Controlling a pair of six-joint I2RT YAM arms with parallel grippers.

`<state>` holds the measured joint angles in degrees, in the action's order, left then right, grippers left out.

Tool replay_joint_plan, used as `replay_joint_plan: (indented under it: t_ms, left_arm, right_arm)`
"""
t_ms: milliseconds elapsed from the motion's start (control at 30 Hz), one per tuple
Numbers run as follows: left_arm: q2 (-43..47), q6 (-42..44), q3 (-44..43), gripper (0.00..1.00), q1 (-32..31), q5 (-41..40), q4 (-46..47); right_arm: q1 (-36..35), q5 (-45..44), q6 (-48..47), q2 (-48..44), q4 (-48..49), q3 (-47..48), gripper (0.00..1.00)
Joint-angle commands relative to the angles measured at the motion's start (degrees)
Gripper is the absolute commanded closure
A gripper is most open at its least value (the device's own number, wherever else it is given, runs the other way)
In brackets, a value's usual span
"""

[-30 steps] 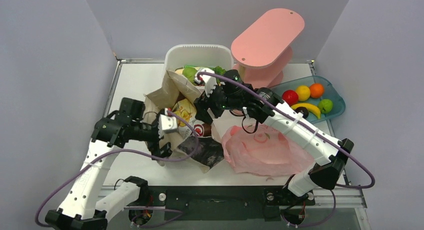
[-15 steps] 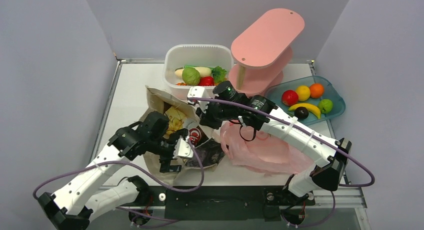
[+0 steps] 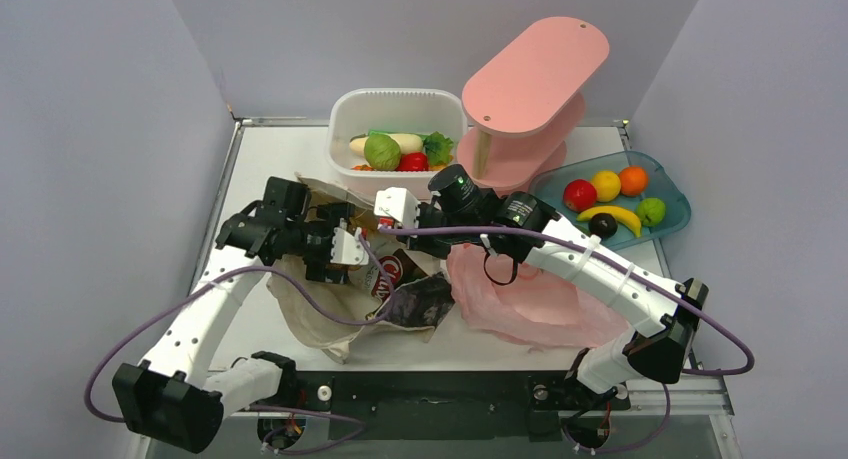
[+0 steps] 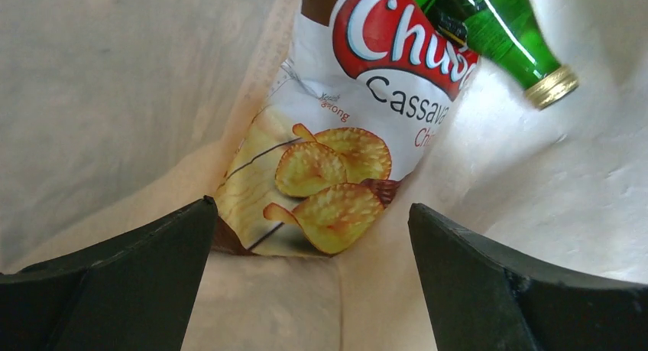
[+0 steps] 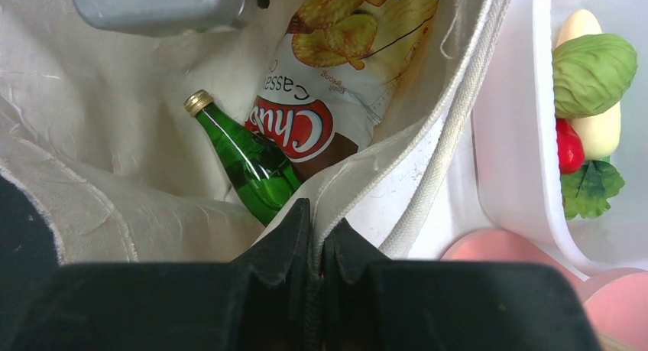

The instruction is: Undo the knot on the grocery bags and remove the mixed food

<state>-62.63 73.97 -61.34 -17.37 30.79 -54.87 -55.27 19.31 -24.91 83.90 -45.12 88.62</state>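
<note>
The beige canvas tote (image 3: 320, 319) lies open on the table, its dark patterned patch (image 3: 420, 301) at the front. My right gripper (image 5: 315, 227) is shut on the tote's rim (image 5: 397, 160), holding the mouth open. Inside lie the crisp packet (image 5: 336, 68) and the green glass bottle (image 5: 244, 167). My left gripper (image 4: 309, 221) is open inside the tote, just short of the crisp packet (image 4: 351, 144), with the bottle neck (image 4: 520, 53) beyond. The pink plastic bag (image 3: 530, 299) lies flat to the right. The round green vegetable (image 3: 381, 151), white radish (image 3: 400, 139) and leafy green (image 3: 437, 146) sit in the white tub (image 3: 395, 104).
A pink two-tier stand (image 3: 530, 89) rises behind the right arm. A blue tray (image 3: 675, 214) at the right holds an apple, lemon, orange, lime and banana. A red pepper (image 3: 413, 162) lies in the tub.
My left arm swung from the tote's front up to its left side and put its open gripper into the mouth. My right gripper lowered with the rim, and the tote sank flatter.
</note>
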Motion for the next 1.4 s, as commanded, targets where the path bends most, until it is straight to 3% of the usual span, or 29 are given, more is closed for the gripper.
replay_joint_plan:
  t_ms: [0, 167, 300, 467, 533, 700, 767, 867, 1133, 1367]
  left_arm:
    - [-3.8, 18.5, -2.2, 0.03, -0.5, 3.0, -4.1]
    - [-8.6, 25.0, 0.4, 0.03, -6.8, -1.3, -5.6]
    - [-12.3, 21.4, 7.3, 0.03, -10.4, -6.6, 4.2]
    - [-17.7, 18.3, 9.9, 0.03, -11.1, -10.7, 9.5]
    - [-18.6, 16.0, 9.5, 0.1, -10.8, -10.8, 10.4]
    - [-14.6, 12.3, 8.8, 0.41, -8.1, -7.2, 10.2]
    - [-11.8, 12.0, 7.9, 0.47, -6.8, -5.4, 7.4]
    - [-8.3, 8.6, 5.7, 0.51, -6.3, -4.6, 2.1]
    - [-5.6, 0.0, 5.2, 0.56, -6.4, -5.8, 1.3]
    - [-2.6, 1.6, 1.2, 0.58, -6.3, -6.6, -4.0]
  right_arm:
    - [-0.2, -0.1, -2.3, -2.0, 0.5, 0.7, 1.0]
    - [0.4, 0.7, -2.2, -0.7, 0.5, 1.9, 1.0]
    - [1.0, 2.0, -1.8, 0.3, 0.3, 3.3, 1.0]
    - [1.8, 2.5, -1.7, 0.6, 0.0, 4.1, 1.0]
    - [2.2, 3.2, -1.6, 0.7, -0.2, 4.2, 1.0]
    - [2.8, 3.3, -1.8, 0.5, -0.5, 4.0, 1.0]
    - [3.4, 3.3, -1.7, 0.4, -0.4, 4.0, 1.0]
    - [4.9, 4.5, -0.1, 0.4, -0.1, 4.2, 1.0]
    - [7.1, 7.4, 2.7, 0.6, 1.1, 4.4, 1.0]
    - [7.1, 7.6, 3.2, 0.4, 1.4, 4.2, 1.0]
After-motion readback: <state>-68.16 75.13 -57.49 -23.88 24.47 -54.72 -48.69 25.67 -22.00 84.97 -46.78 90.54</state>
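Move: The chip bag lies on the bottom of the tipped grocery bag, its middle about 10 cm below the open left hand, roughly 6 cm to the right and 2 cm ahead; its yellow end is the nearer one. The green bottle lies about 14 cm to the left hand's right, 4 cm back and 10 cm down. From the right hand, already pinching the grocery bag's rim, the chip bag sits some 8 cm left, 4 cm ahead and 16 cm down. The left hand plunges wide open onto the yellow end of the chip bag, about 12 cm down and 3 cm to the right, turning some 25 degrees clockwise. There the fingers close to a bit under half open, and the hand rises about 7 cm, turning most of the way back; whether they grip the chip bag can't be seen. The right hand keeps its pinch on the rim, drawing it about 2 cm forward and slightly right. ##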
